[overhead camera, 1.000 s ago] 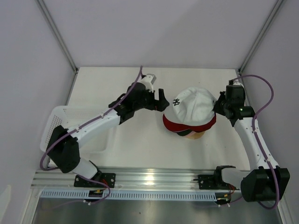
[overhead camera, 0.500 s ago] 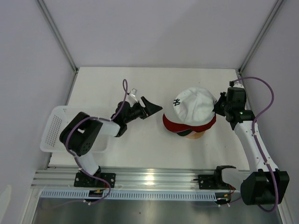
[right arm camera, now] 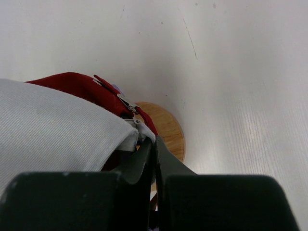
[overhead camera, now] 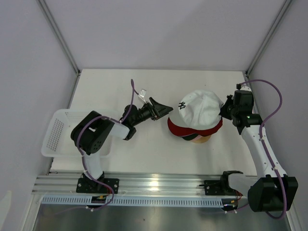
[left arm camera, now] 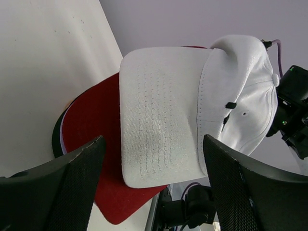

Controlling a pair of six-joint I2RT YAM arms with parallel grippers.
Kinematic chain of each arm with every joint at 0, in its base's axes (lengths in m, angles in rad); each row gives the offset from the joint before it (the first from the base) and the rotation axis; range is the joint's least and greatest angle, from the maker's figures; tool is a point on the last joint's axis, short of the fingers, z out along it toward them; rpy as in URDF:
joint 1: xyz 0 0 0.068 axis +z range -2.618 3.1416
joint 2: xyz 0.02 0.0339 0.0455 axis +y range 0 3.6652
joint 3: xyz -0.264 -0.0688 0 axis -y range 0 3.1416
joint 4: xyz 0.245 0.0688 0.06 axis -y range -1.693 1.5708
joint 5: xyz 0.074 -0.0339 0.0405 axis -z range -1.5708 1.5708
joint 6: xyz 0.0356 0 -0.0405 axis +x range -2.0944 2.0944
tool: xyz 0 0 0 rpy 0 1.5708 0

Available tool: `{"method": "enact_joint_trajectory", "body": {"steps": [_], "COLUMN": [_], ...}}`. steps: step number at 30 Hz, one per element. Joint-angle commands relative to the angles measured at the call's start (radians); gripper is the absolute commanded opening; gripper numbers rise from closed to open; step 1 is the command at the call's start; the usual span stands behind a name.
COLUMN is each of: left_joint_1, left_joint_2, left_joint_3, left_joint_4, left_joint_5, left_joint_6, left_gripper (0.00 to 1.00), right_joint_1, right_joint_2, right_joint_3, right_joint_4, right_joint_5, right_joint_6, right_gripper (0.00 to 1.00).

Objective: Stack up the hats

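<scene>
The hats sit in one pile on a wooden stand [overhead camera: 205, 140], with a white hat [overhead camera: 201, 109] bearing a dark emblem on top. A red hat [overhead camera: 175, 127] lies under it, and darker brims [left arm camera: 57, 139] show below that. My left gripper [overhead camera: 166, 109] is open just left of the pile. In the left wrist view the white brim [left arm camera: 159, 130] reaches in between its spread fingers [left arm camera: 72, 187] without touching them. My right gripper [overhead camera: 223, 111] is at the back of the white hat, its tips [right arm camera: 155, 140] shut on the hat's rear strap [right arm camera: 139, 132].
A white mesh basket [overhead camera: 57, 129] stands at the table's left edge, beside the left arm's elbow. The stand's round wooden base [right arm camera: 168, 130] shows below the right gripper. Grey walls close in the table at the back and on both sides.
The left arm has folded back toward its base and rolled its wrist. Its gripper still points at the white brim, jaws slightly narrower. The right arm and the hats have not moved.
</scene>
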Motion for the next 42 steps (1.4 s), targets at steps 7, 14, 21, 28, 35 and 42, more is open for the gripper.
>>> {"method": "enact_joint_trajectory", "body": {"steps": [7,14,21,28,35,42], "left_joint_1": [-0.021,-0.022,-0.053,-0.131,-0.156,-0.159], "left_joint_2": [0.044,0.048,-0.159,-0.383,-0.376,-0.295], "left_joint_3": [0.077,0.063,0.011,0.016,-0.017,-0.054], "left_joint_4": [0.124,0.164,-0.255,-0.783,-0.926,-0.883], "left_joint_5": [0.028,0.018,-0.079,-0.295,-0.366,-0.389], "left_joint_6": [-0.041,-0.067,0.048,0.201,0.166,0.109], "left_gripper": [0.76,0.09,0.01,0.01,0.01,0.01], "right_joint_1": [0.004,0.003,0.004,0.004,0.003,0.004], "right_joint_2": [0.015,0.02,0.003,-0.029,-0.029,0.024], "right_joint_3": [-0.013,-0.012,-0.004,0.002,-0.024,-0.027], "right_joint_4": [-0.013,-0.022,-0.043,-0.065,-0.047,-0.044], "right_joint_5": [-0.025,0.018,0.058,0.099,0.102,0.105], "right_joint_6": [-0.007,-0.004,0.011,0.008,0.014,0.019], "right_gripper": [0.05,0.04,0.04,0.05,0.05,0.02]}}
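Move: The white hat's brim faces my open left fingers, its middle about 5 cm to their right and level with them. The hat's crown sits some 15 cm to my left hand's right, 1 cm ahead and 3 cm higher. Below the white brim pokes the red hat's brim, about 9 cm right of my left hand, 6 cm back and 5 cm lower. From my right hand, already pinching the hat's far edge, the white brim is roughly 22 cm left, 1 cm back and 2 cm lower. I nudge my left hand just over 1 cm right onto the white hat's brim and shut my fingers on its edge. Keeping the pinch, I lift the brim about 5 cm while drawing it back nearly 4 cm, then lower almost all the way again, tipping my fingers downward some 15 degrees. My right hand keeps hold of the opposite edge, barely moving. ##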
